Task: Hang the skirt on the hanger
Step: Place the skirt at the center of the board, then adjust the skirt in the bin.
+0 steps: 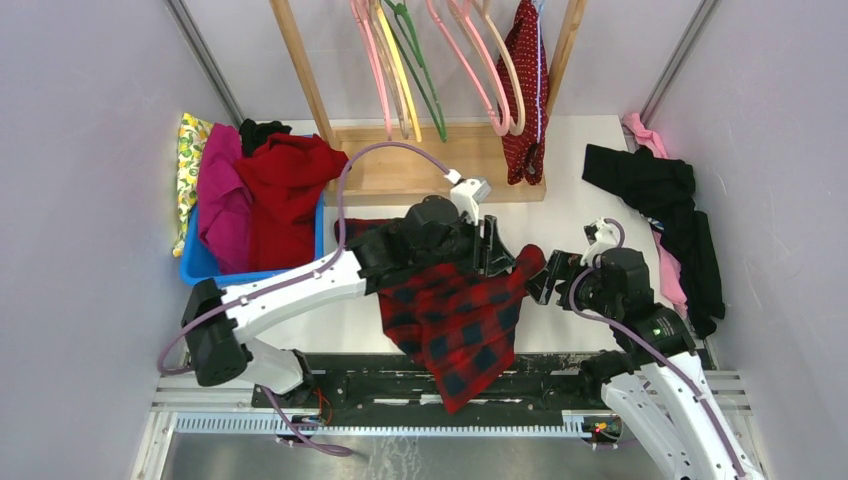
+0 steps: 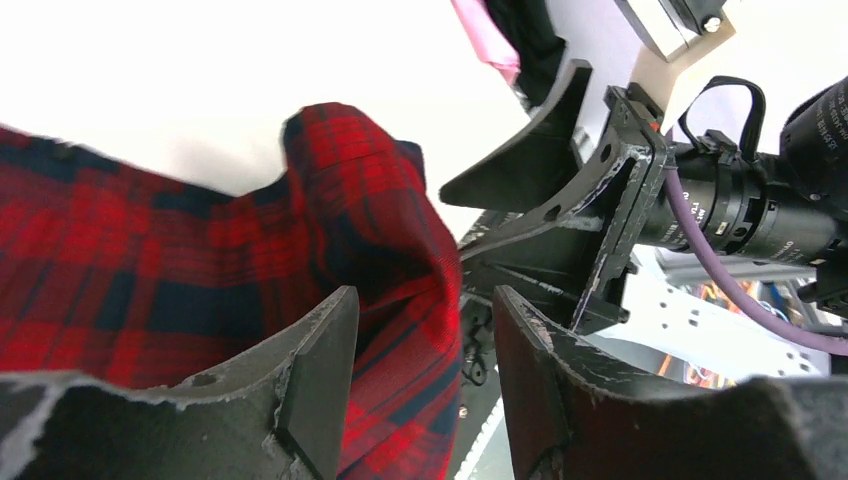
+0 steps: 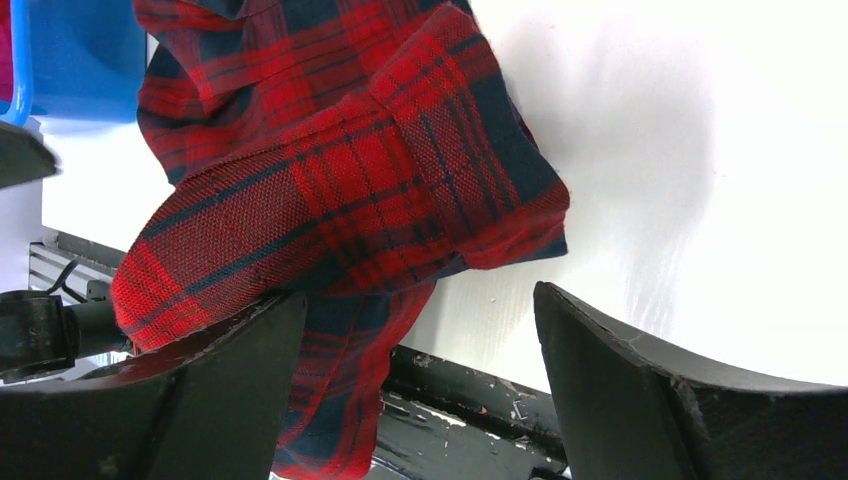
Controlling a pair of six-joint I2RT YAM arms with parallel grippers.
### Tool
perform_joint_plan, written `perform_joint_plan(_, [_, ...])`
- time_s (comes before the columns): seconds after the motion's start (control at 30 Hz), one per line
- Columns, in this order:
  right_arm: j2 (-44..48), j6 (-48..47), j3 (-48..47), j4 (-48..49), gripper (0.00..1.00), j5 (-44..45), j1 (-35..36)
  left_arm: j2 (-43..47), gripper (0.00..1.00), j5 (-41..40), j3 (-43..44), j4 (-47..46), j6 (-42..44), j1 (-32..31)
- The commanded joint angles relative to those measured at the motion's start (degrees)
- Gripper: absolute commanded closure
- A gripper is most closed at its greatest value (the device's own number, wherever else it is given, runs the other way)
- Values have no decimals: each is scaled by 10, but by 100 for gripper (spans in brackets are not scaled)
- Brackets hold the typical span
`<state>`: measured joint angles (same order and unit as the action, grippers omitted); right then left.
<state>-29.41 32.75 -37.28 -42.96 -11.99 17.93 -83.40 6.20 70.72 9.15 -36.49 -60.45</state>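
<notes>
The dark-red polka-dot skirt (image 1: pixel 523 90) hangs from the wooden rack at the back right, with a thin pale blue hanger (image 1: pixel 542 70) line along its right edge. Both grippers are far from it, at a red-and-black plaid garment (image 1: pixel 455 320) that drapes over the table's near edge. My left gripper (image 1: pixel 492 245) (image 2: pixel 422 292) is open, and a fold of the plaid garment (image 2: pixel 150 270) hangs loose between its fingers. My right gripper (image 1: pixel 545 275) (image 3: pixel 418 292) stands open facing it. The plaid garment's (image 3: pixel 330 160) corner lies over its left finger.
A blue bin (image 1: pixel 200 262) at the left holds magenta and red cloths. Pink hangers (image 1: pixel 480 60) and a green hanger (image 1: pixel 420 60) hang on the rack above its wooden base (image 1: pixel 420 170). A black garment (image 1: pixel 660 190) and pink cloth (image 1: pixel 668 275) lie at the right wall.
</notes>
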Motion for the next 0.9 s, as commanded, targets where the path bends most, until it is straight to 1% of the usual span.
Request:
perform_joint_plan(0.0, [-14,5,-27,36,10,-6,0,70,40,-110,15,83,46,1])
perform_joint_plan(0.13, [-30,0,-44,42,10,-12,0,129,41,-217,-18,153,21,8])
perform_joint_plan(0.17, [-37,-2,-48,45,10,-14,0,146,41,-237,-30,171,13,16])
perform_joint_plan(0.23, [-53,-2,-53,55,10,-21,0,183,41,-251,-58,187,-1,51])
perform_joint_plan(0.33, [-77,-1,-58,78,11,-31,0,219,40,-239,-99,204,-13,139])
perform_joint_plan(0.4, [-85,-1,-61,85,11,-32,0,240,40,-254,-126,207,-18,192])
perform_joint_plan(0.53, [-96,1,-60,102,11,-47,0,261,31,-313,-138,207,-22,286])
perform_joint_plan(0.57, [-97,4,-58,106,11,-52,0,257,30,-314,-133,204,-16,314])
perform_joint_plan(0.6, [-98,5,-57,109,11,-57,0,250,23,-315,-125,201,-11,348])
perform_joint_plan(0.63, [-99,6,-56,111,11,-60,1,238,20,-311,-113,205,-6,382])
perform_joint_plan(0.7, [-99,5,-56,112,11,-66,0,205,18,-304,-88,213,-2,446])
perform_joint_plan(0.77, [-102,2,-57,112,11,-71,0,177,18,-265,-69,216,-10,524])
perform_joint_plan(0.87, [-104,1,-59,114,11,-81,0,134,17,-222,-49,215,-27,604])
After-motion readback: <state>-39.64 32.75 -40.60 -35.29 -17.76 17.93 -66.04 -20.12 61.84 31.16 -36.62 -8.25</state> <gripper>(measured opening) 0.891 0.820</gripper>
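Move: The left hand is above the right half of the plaid skirt, which it has already let go of; the skirt's far left corner lies about 18 cm ahead, 32 cm to its left and 23 cm below. The red cloth in the blue bin is some 22 cm ahead and 45 cm left; the rack's wooden base is about 35 cm ahead and 11 cm left. From the right hand, the skirt's raised right end lies about 12 cm ahead, 4 cm left and 12 cm below. Empty, the left hand swings quickly away from the skirt's right end towards its far left corner and the bin's right side, about 40 cm left and 16 cm forward, first lifting slightly and then sinking, while the wrist turns some 75 degrees counter-clockwise until the fingers point forward and down, opening wider late on. The right hand, fingers kept wide open, eases a few centimetres forward and left and slightly up, staying by the skirt's right end without closing on it. ##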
